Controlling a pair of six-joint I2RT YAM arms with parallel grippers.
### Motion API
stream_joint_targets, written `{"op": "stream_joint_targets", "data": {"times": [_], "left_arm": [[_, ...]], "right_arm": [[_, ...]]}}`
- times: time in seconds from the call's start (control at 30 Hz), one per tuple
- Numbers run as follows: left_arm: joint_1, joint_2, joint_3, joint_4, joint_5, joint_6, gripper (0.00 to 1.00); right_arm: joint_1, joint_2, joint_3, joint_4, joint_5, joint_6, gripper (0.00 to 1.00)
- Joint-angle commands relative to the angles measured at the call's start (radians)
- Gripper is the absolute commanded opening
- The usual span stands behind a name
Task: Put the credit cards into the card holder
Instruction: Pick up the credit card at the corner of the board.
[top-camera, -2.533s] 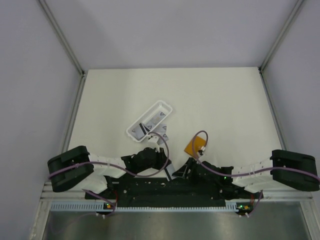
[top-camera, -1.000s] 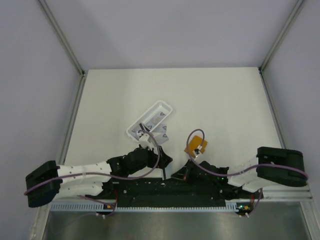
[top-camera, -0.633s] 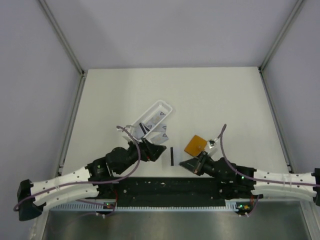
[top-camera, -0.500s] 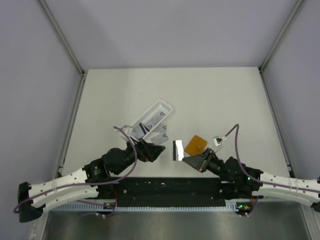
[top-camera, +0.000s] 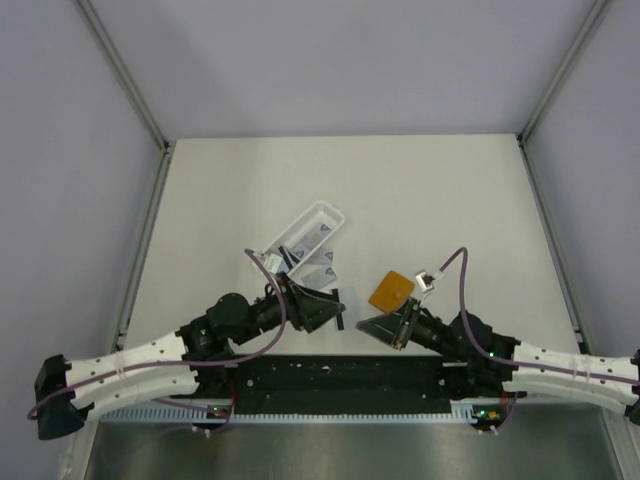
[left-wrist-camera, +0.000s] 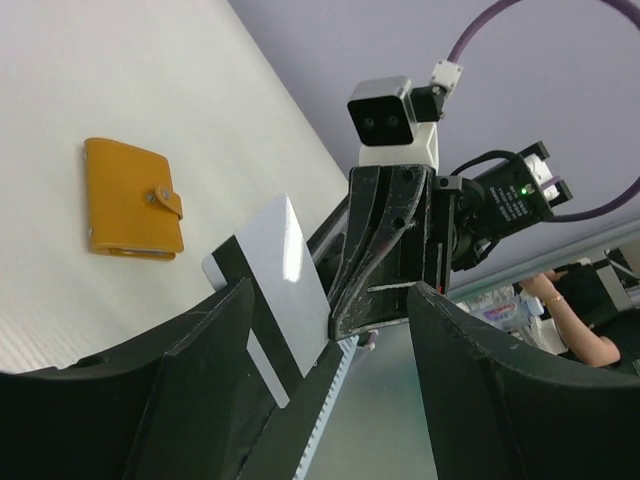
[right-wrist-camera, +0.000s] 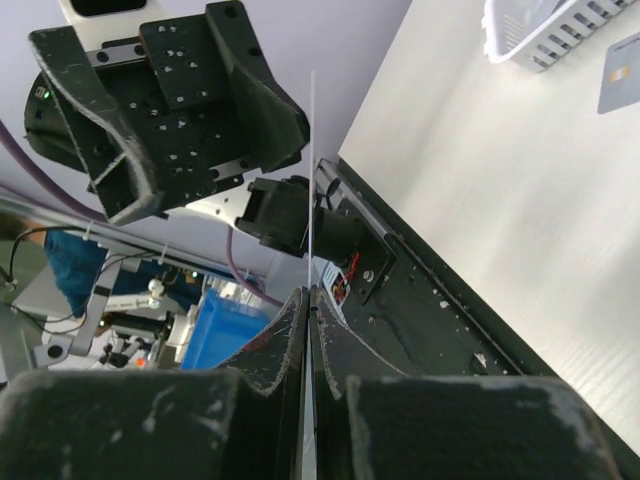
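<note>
One of the credit cards (left-wrist-camera: 275, 270), white with a black stripe, is held roughly flat in the air between my two grippers. My right gripper (right-wrist-camera: 308, 295) is shut on it, and the card (right-wrist-camera: 311, 150) shows there as a thin line rising from the closed fingers. My left gripper (left-wrist-camera: 330, 290) faces it with jaws wide apart, and the card's edge sits near the left finger (left-wrist-camera: 200, 390). The orange card holder (top-camera: 391, 291) lies shut on the table just beyond the right gripper (top-camera: 366, 325). More credit cards (top-camera: 322, 268) lie flat near the left gripper (top-camera: 332, 308).
A long white plastic tray (top-camera: 300, 238) with cards in it lies slanted behind the left gripper. The black base rail (top-camera: 340, 375) runs along the near edge under both arms. Grey walls close in the table on three sides.
Both arms have swung from folded poses to raised, stretched ones with their grippers facing each other. In the last half second my left gripper moved right, up to the card the right gripper holds.
</note>
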Motion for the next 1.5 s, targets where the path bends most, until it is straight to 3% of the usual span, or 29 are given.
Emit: {"op": "stream_joint_targets", "data": {"times": [0.0,0.4,0.67,0.77,0.97,1.07,1.23,1.33,1.47], "left_arm": [[-0.002,0.024,-0.004,0.089,0.061,-0.013,0.67],[-0.002,-0.038,-0.006,0.021,0.038,0.002,0.64],[-0.002,0.053,0.002,0.11,0.104,-0.005,0.59],[-0.002,0.077,0.005,0.135,0.118,-0.008,0.49],[-0.002,0.048,0.005,0.118,0.105,-0.007,0.03],[-0.002,0.033,0.003,0.095,0.095,-0.004,0.0],[-0.002,0.037,0.008,0.092,0.119,-0.002,0.0],[-0.002,0.054,0.02,0.096,0.145,0.012,0.0],[-0.002,0.089,0.039,0.135,0.217,0.036,0.0]], "right_arm": [[-0.008,0.009,0.049,0.127,-0.05,-0.041,0.0],[-0.009,-0.122,0.072,-0.037,0.016,-0.084,0.0],[-0.008,0.018,0.087,0.113,-0.093,-0.089,0.0],[-0.008,0.056,0.087,0.145,-0.099,-0.081,0.0],[-0.008,0.013,0.09,0.075,-0.056,-0.103,0.0],[-0.008,-0.04,0.1,-0.02,-0.015,-0.121,0.0],[-0.009,-0.091,0.15,-0.167,0.001,-0.187,0.37],[-0.008,-0.09,0.204,-0.264,0.009,-0.239,0.47],[-0.008,-0.068,0.25,-0.315,-0.001,-0.288,0.52]]}}
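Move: The right hand still holds the raised credit card, whose middle is about 3 cm left and 1 cm ahead of it. The open left fingers, their goal, lie some 7 cm left, 2 cm ahead and 2 cm above. From the left hand, the card is about 4 cm right, 1 cm back and 2 cm lower; the card holder is 11 cm ahead and 15 cm right, and a loose card 17 cm ahead and 5 cm left, both about 19 cm below. Left hand eases some 2 cm back and right, pinching the card; right hand rises about 4 cm, releasing it. ##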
